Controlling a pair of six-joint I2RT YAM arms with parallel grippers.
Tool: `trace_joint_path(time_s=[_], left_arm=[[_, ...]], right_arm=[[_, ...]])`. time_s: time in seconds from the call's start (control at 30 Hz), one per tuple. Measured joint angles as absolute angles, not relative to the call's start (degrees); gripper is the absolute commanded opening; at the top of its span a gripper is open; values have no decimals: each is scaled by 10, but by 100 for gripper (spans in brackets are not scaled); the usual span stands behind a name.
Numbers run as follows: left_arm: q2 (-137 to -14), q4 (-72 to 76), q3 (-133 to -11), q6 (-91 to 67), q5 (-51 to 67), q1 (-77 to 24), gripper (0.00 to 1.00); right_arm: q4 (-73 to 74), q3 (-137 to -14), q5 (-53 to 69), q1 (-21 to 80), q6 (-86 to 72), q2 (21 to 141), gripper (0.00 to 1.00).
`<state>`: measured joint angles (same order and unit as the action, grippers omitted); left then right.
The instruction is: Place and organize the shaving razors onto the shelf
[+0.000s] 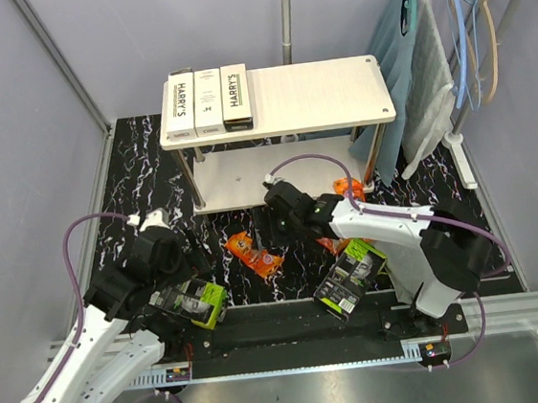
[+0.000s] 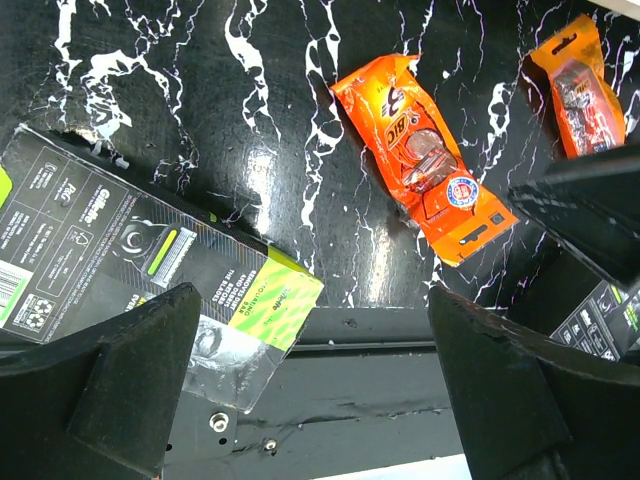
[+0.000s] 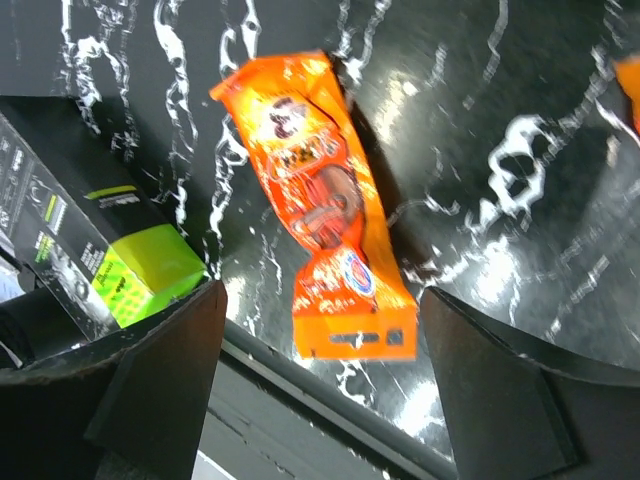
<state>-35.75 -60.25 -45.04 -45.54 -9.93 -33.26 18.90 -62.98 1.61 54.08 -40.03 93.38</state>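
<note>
Three long white HARRY'S boxes (image 1: 206, 100) lie side by side on the left of the shelf's top board (image 1: 325, 93). An orange razor pack (image 1: 253, 254) lies on the black marbled floor; it also shows in the left wrist view (image 2: 425, 165) and the right wrist view (image 3: 325, 205). My right gripper (image 1: 279, 222) (image 3: 320, 295) is open just above it, empty. My left gripper (image 1: 190, 260) (image 2: 312, 300) is open and empty over a black-and-lime pack (image 1: 195, 301) (image 2: 150, 270). A second black-and-lime pack (image 1: 352, 275) lies under the right arm.
Two more orange packs lie on the floor, one by the shelf's right leg (image 1: 350, 189) and one under the right arm (image 1: 331, 245). The shelf's lower board (image 1: 238, 178) is bare. A clothes rail with hangers and grey cloths (image 1: 428, 69) stands at the back right. A black rail (image 1: 291, 319) runs along the near edge.
</note>
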Motion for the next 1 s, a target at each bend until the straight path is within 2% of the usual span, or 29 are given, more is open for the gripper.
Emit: trace_joint_path(time_s=[0.43, 0.7, 0.9, 0.93, 0.97, 1.0], left_arm=[[-358, -599, -456, -448, -90, -333, 99], [-358, -598, -456, -449, -87, -333, 99], [-356, -598, -456, -448, -86, -333, 99], [-354, -598, -456, -448, -85, -333, 99], [-353, -598, -456, -449, -85, -333, 99], [-351, -598, -456, -449, -83, -333, 99]], right_arm=[[174, -645, 30, 542, -371, 996, 84], [175, -660, 30, 542, -358, 1028, 77], [174, -663, 41, 542, -354, 1051, 69], [175, -663, 42, 542, -354, 1053, 65], [174, -663, 43, 542, -354, 1054, 54], [174, -663, 43, 542, -354, 1055, 51]])
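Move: The right hand, open, hovers over the tab-end half of an orange razor pack whose middle lies about 4 cm to its left, 1 cm ahead and some 8 cm below. At about that same depth, a second orange pack is 11 cm right and 5 cm ahead, one black-green box 19 cm left and 8 cm back, another 17 cm right and 7 cm back. From the left hand, the aimed-at pack is roughly 8 cm ahead, 11 cm right and 14 cm down. The right hand sinks about 6 cm onto the nearer orange pack, easing a centimetre or so to the left early on while its fingers tip some 5 degrees steeper. On the way down the wide-open fingers draw in by about a quarter, slowly and then faster near the end, arriving one on each side of the pack's narrower half near the hanging tab, with no grip to be seen yet. ##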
